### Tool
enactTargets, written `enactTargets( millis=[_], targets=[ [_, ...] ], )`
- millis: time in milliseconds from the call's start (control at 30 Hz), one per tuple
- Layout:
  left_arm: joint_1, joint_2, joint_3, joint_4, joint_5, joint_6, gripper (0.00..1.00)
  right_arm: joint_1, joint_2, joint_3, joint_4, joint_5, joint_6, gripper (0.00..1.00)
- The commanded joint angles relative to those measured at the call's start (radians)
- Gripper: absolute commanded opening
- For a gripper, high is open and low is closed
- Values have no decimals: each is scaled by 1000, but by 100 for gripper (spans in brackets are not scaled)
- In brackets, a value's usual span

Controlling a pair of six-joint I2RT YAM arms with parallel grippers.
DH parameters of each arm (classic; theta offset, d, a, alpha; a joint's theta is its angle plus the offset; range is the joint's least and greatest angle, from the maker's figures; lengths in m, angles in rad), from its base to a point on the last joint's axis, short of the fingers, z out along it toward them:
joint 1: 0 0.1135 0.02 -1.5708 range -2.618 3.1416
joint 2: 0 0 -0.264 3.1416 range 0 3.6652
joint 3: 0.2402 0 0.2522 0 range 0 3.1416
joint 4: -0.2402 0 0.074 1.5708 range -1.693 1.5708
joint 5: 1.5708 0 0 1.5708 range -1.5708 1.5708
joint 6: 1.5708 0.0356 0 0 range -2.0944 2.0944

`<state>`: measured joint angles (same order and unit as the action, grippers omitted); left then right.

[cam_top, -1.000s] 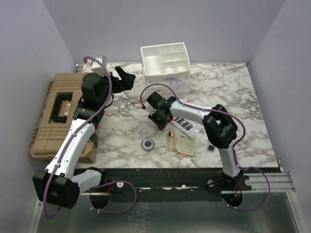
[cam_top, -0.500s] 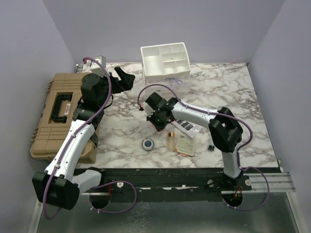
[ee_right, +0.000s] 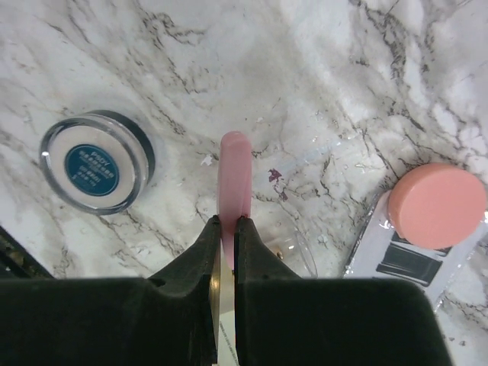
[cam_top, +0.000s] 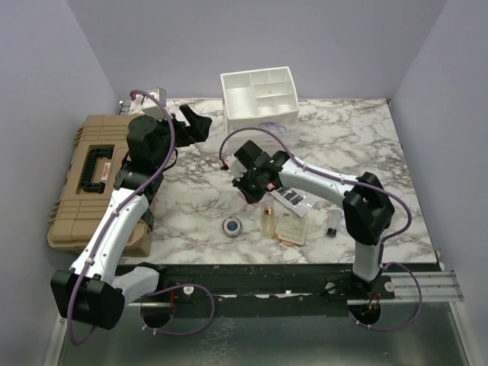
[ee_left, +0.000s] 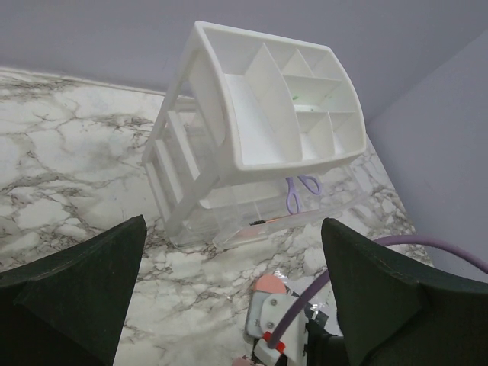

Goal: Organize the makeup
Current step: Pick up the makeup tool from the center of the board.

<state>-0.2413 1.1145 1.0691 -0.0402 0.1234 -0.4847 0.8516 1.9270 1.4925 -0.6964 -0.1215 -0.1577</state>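
My right gripper is shut on a pink round puff, held edge-on just above the marble. A round blue compact lies to its left. A second pink puff rests on the black strip palette to its right. From above, the right gripper hangs left of the palette. In front of it are the compact, a small amber bottle, a cream sachet and a tiny dark vial. My left gripper stands open and empty, high at the back left.
The white compartmented organizer stands at the back centre and fills the left wrist view, with a purple looped item at its foot. A big tan hard case lies along the table's left side.
The right jaws have closed on the pink puff. The right arm's elbow has swung right, which uncovers the dark vial. The left arm has not moved.
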Motion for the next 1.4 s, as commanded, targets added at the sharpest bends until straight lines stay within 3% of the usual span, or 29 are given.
enactTargets(
  millis=[0, 433, 767, 967, 1367],
  targets=[
    [6, -15, 24, 7, -20, 8, 99, 3, -131, 22, 1, -56, -23, 1],
    [6, -13, 21, -8, -3, 29, 99, -68, -200, 278, -197, -49, -202, 1],
    [6, 7, 18, -13, 151, 90, 99, -143, -121, 505, -289, 54, -270, 1],
    [6, 72, 41, -39, 287, 119, 99, -170, -92, 524, -238, 109, -358, 1],
    [7, 170, 47, -73, 356, 157, 97, -202, 30, 597, -160, 205, -495, 1]
  ],
)
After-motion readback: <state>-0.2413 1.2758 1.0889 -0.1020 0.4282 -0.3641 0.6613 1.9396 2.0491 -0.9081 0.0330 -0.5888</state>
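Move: The right hand already holds the makeup tool; the organizer's open clear drawer lies about 22 cm ahead, 5 cm to its right and slightly lower. Down on the board, the peach disc is some 6 cm ahead and 6 cm right, the glass bottle 6 cm back and 5 cm right, the round jar 8 cm back and 6 cm left. From the left hand, the drawer is roughly 13 cm ahead, 15 cm right and 30 cm below. Right hand arcs the held makeup tool up about 20 cm and forward towards the open drawer; left sinks rightward. ##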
